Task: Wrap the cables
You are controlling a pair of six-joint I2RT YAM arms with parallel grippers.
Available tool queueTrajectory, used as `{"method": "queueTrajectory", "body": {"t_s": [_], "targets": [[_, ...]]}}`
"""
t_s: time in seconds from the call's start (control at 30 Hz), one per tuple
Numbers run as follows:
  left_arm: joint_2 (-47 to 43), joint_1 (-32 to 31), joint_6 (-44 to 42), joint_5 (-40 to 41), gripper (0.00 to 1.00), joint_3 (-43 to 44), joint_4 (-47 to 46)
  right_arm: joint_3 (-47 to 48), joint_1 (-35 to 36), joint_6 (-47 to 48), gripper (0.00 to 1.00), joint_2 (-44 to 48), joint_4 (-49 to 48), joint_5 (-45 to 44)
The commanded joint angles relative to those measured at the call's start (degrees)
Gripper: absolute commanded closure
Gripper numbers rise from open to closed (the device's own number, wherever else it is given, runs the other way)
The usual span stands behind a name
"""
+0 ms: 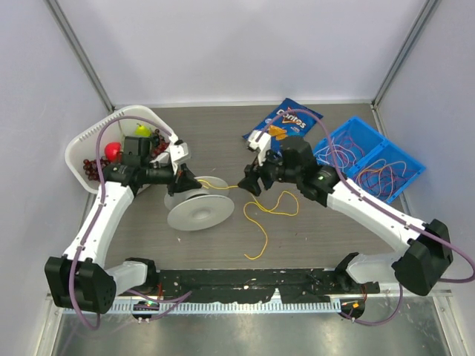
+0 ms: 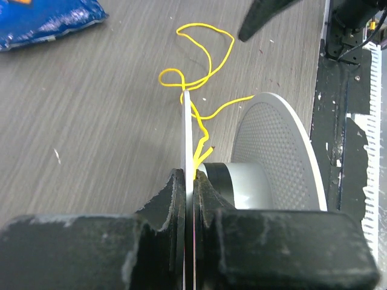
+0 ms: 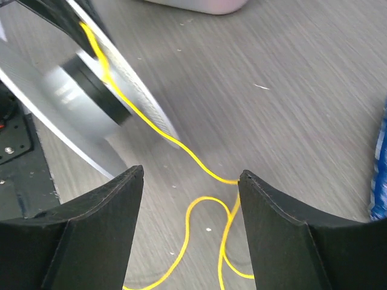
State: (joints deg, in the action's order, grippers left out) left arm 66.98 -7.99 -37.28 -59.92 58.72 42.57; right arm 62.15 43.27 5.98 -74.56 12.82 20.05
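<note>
A yellow cable (image 1: pixel 271 211) runs from the translucent white spool (image 1: pixel 200 210) across the table into loose loops. My left gripper (image 2: pixel 189 175) is shut on the spool's thin far flange. The yellow cable (image 2: pixel 205 48) comes down to those jaw tips beside the hub; whether it is pinched too I cannot tell. My right gripper (image 3: pixel 191 175) stands open well above the table. The yellow cable (image 3: pixel 151 124) passes between its fingers and touches the right fingertip (image 3: pixel 251 181). More cables (image 1: pixel 382 178) lie in the blue bin.
A blue two-part bin (image 1: pixel 355 127) stands at the back right and a Doritos bag (image 1: pixel 286 122) lies behind the right gripper (image 1: pixel 247 182). A white basket (image 1: pixel 82 148) with fruit sits at the back left, behind the left gripper (image 1: pixel 187 182).
</note>
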Motion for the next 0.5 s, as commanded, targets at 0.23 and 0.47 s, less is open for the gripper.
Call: {"method": "queueTrajectory", "body": {"t_s": [0.23, 0.47], "targets": [[-5.4, -1.7, 10.0, -5.2, 1.0, 10.9, -7.1, -12.3, -5.9, 16.7, 0.29, 10.3, -10.3, 10.6], [-6.6, -2.6, 8.7, -7.8, 1.0, 11.4, -6.2, -16.4, -6.0, 22.4, 0.28, 9.3, -24.8, 11.7]]}}
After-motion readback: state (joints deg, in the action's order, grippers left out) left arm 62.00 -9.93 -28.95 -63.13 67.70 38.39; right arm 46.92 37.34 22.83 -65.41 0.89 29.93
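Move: The left hand already pinches the spool's far rim with the cable beside it; the spool's middle is about 4 cm back, 2 cm right and 6 cm below. From the open right hand, the cable's bend lies roughly 1 cm ahead, 2 cm left and 2 cm below, the spool 13 cm left, 4 cm back and 5 cm below, and the Doritos bag 20 cm ahead, 11 cm right, some 12 cm below. Left hand lifts the still-pinched spool about 9 cm; open right hand draws 4 cm right, rolling 20 degrees. ##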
